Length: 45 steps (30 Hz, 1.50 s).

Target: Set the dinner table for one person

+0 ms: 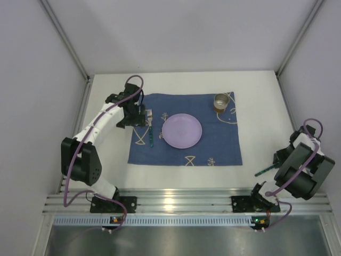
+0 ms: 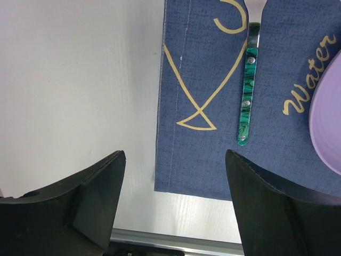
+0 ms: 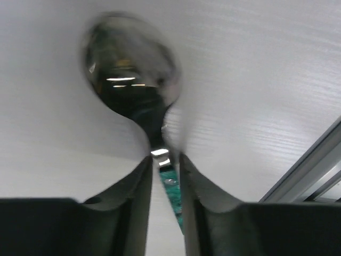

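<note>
The dinner table (image 1: pixel 261 112) is a white top with a dark blue cloth (image 1: pixel 213 149) laid on it. A lilac plate (image 1: pixel 181 130) sits mid-cloth, and a green-handled fork (image 1: pixel 151 130) lies left of it. My left gripper (image 1: pixel 139 114) hovers open over the cloth's left edge (image 2: pixel 170 106); the fork (image 2: pixel 248 90) lies ahead of its right finger, nothing between the jaws (image 2: pixel 176 160). At the right table edge my right gripper (image 3: pixel 164 160) stands narrowly around the neck of a green-handled spoon (image 3: pixel 130 74). Its right finger touches the handle; a thin gap shows on the left. The view is blurred.
A metal cup (image 1: pixel 221 102) stands at the cloth's back right corner. The plate's rim (image 2: pixel 327 122) shows at the right of the left wrist view. An aluminium rail (image 1: pixel 181 202) runs along the near edge; the spoon's handle (image 1: pixel 262 172) points left, slanting slightly toward it. Grey walls enclose the table.
</note>
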Each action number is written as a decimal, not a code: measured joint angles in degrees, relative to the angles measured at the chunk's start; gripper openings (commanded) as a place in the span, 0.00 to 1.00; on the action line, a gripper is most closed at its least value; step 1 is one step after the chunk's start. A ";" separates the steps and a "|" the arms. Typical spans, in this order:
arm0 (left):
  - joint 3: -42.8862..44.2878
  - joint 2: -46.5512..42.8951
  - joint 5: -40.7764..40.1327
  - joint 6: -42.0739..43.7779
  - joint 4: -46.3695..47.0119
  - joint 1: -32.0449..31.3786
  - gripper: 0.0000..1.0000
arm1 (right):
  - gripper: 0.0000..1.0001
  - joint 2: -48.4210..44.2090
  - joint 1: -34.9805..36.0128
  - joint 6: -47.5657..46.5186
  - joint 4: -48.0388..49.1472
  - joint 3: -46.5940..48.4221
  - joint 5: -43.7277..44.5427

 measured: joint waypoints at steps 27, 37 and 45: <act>0.96 2.54 0.02 -2.43 -0.17 0.00 0.85 | 0.00 -6.49 39.28 -3.39 3.10 28.52 -10.01; -2.73 -0.96 -0.13 -5.03 -0.13 0.00 0.84 | 0.00 12.11 56.13 -7.15 0.46 30.34 -7.58; -3.67 -2.49 -0.72 -6.34 -0.04 0.00 0.84 | 0.00 22.23 58.31 -12.50 -0.46 33.14 -5.05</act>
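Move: The spoon lies between the right hand's still-closing fingers, its neck just under them and its middle about 2 cm back and 3 cm to the left, bowl pointing right and outward. From that hand the plate is some 43 cm left and 15 cm ahead; the cup is about 26 cm left and 26 cm ahead. From the left hand, which stands idle, the spoon is roughly 62 cm right, 18 cm back and 13 cm lower. The spoon is pinched where handle meets bowl as the right fingers finish shutting, then carried left and forward in a high arc, up about 20 cm and down again by some 16, towards the strip of placemat between the plate and its right edge. On the way the hand swings about 70 degrees counter-clockwise, bringing the bowl to point forward; the fingers keep their hold. ##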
